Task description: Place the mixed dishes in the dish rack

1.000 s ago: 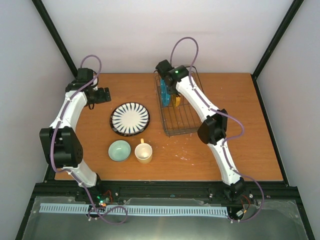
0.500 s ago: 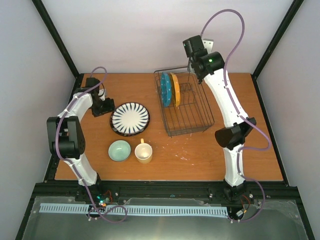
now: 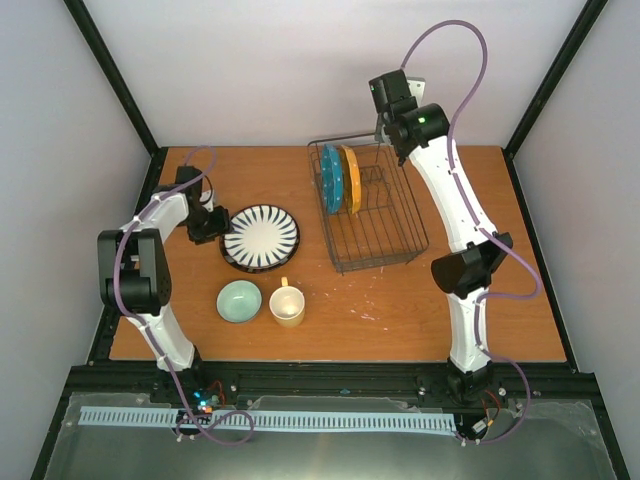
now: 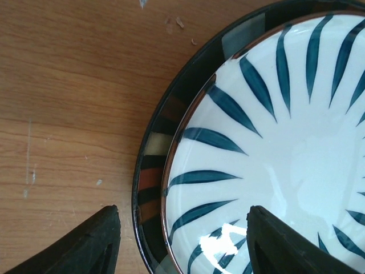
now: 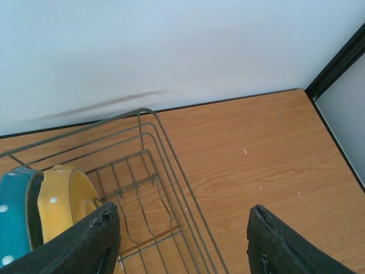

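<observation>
The white plate with dark radial stripes (image 3: pixel 260 238) lies flat left of centre, and a dark patterned band rings it. My left gripper (image 3: pixel 207 226) is low at its left rim, open. In the left wrist view one finger (image 4: pixel 85 245) is over bare wood, the other (image 4: pixel 291 245) is over the striped plate (image 4: pixel 285 131), and the rim runs between them. The dish rack (image 3: pixel 385 225) holds a teal dotted plate (image 3: pixel 330 178) and a yellow plate (image 3: pixel 350 178) on edge. A mint bowl (image 3: pixel 239 301) and a cream mug (image 3: pixel 287 305) stand in front. My right gripper (image 3: pixel 384 118) hangs open and empty above the rack's back.
The right wrist view looks down on the rack's back corner (image 5: pixel 162 148), with the yellow plate (image 5: pixel 60 202) and the teal plate (image 5: pixel 11 228) at its left. White walls and black frame posts (image 3: pixel 545 90) close in the table's back and sides.
My left gripper came down to the striped plate's left rim and its jaws narrowed. My right arm rose out of the rack, with the yellow plate standing beside the teal one.
</observation>
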Controlling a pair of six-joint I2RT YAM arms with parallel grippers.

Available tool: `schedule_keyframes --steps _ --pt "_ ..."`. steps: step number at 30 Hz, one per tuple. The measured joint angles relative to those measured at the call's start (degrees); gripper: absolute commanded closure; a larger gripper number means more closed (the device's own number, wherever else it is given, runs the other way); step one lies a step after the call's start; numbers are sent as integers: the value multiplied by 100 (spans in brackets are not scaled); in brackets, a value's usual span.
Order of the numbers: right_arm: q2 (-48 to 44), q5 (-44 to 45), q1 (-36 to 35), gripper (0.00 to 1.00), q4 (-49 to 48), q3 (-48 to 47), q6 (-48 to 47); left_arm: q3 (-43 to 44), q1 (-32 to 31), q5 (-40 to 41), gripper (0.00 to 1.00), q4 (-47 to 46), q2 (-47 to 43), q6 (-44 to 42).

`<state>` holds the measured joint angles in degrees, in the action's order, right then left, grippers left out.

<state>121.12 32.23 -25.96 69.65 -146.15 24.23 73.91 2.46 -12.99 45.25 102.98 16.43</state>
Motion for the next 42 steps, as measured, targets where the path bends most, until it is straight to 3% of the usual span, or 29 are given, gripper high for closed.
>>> schedule_keyframes --steps 8,18,27,42 --pt "0 -109 120 39 -50 83 -68 -44 0 -229 48 -101 122 92" --pt "0 -140 122 39 -52 162 -87 -463 -52 -564 48 -457 157 219" --pt "0 -138 122 40 -50 188 -87 -629 -74 -717 55 -748 155 286" --pt "0 -166 122 40 -48 367 -87 -1016 -188 -977 77 -1453 240 308"
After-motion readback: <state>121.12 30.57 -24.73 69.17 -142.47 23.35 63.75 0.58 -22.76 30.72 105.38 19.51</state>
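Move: The blue-striped white plate has its middle about 11 cm to the left gripper's right, 1 cm ahead and 5 cm below. Directly under it sits the black-rimmed plate, centred 10 cm right, level fore and aft, 6 cm down. The green bowl stands some 20 cm back and 8 cm right, the cream mug 20 cm back and 20 cm right, both about 6 cm lower. From the right gripper the striped plate lies roughly 40 cm left, 10 cm back and 32 cm below. Bring the left gripper down and to the right, about 4 cm each way, onto the near-left rim of the striped plate, narrowing the fingers from well open to about a quarter so they straddle the rim. Swing the fingertips some 10 degrees rightward and push the plate along with the outer finger. Let the right gripper sink a couple of centimetres above the rack. ##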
